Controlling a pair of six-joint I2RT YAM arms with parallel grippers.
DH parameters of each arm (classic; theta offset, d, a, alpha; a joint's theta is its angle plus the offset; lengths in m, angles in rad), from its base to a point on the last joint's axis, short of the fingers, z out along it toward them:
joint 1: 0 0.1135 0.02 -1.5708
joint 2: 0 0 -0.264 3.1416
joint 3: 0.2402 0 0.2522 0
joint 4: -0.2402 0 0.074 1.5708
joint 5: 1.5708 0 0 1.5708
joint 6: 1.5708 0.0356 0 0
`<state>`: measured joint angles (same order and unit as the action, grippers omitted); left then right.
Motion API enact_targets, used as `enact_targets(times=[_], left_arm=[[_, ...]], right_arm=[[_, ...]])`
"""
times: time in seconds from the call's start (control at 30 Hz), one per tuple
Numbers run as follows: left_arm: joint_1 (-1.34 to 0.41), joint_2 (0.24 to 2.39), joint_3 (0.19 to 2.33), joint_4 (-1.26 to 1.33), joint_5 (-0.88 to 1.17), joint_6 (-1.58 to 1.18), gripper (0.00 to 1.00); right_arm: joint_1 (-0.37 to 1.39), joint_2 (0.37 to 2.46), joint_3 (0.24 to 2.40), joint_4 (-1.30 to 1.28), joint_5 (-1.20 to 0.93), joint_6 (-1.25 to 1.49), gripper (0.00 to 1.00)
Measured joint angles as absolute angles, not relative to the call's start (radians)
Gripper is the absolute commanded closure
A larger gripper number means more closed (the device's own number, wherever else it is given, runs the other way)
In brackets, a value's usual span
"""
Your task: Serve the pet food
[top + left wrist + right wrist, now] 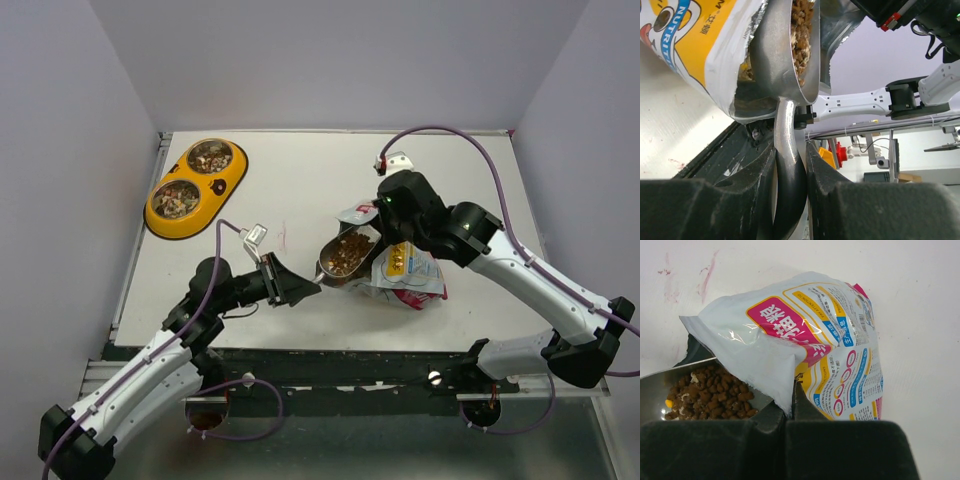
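Note:
A silver metal scoop (345, 256) full of brown pet food (349, 251) sits at the torn mouth of the pet food pouch (405, 268) in the middle of the table. My left gripper (312, 287) is shut on the scoop's handle (788, 150); the bowl of the scoop (790, 55) points away, heaped with kibble (801, 35), beside the pouch (700, 45). My right gripper (792, 387) is shut on the pouch's upper edge (770, 360), lifting it open. Kibble in the scoop (710, 392) shows just left of that pinch.
A yellow double bowl (196, 186) with two steel cups holding kibble stands at the far left of the table. The pouch's printed back (845, 355) faces the right arm. Grey walls close in on both sides.

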<state>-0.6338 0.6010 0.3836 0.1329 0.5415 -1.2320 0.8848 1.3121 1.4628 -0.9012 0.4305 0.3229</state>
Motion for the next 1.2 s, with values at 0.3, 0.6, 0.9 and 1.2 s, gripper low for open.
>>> enact_targets(times=[0.3,0.6,0.9,1.2], left_arm=[[-0.580,0.536,0.395,0.031,0.579,-1.225,1.00],[-0.554,0.441,0.478,-0.159,0.611,-1.188,1.00],[-0.521,0.372,0.657,-0.295,0.614,-1.118,1.00],[-0.481,0.554,0.898,-0.401,0.509,-1.126,1.00]], right_arm=[[0.884,1.304,1.460,-0.902,0.433,0.322,0.99],[0.884,1.291,1.453,-0.900,0.435,0.321,0.99],[0.885,1.282,1.448,-0.904,0.434,0.321,0.99],[0.884,1.281,1.448,-0.905,0.434,0.321,0.99]])
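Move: The left hand already holds the loaded scoop, its bowl still in the mouth of the pet food bag. The near bowl lies some 35 cm ahead of this hand, 37 cm to its left and 20 below; the far bowl about 45 ahead, 29 left. The bag's middle is some 11 cm ahead, 20 right and 10 below. From the right hand, pinching the bag's flap, the near bowl is roughly 23 cm ahead and 53 left. Keeping the loaded scoop gripped, the left hand lifts about 12 cm and shifts 5 cm left, leaving the bag. ##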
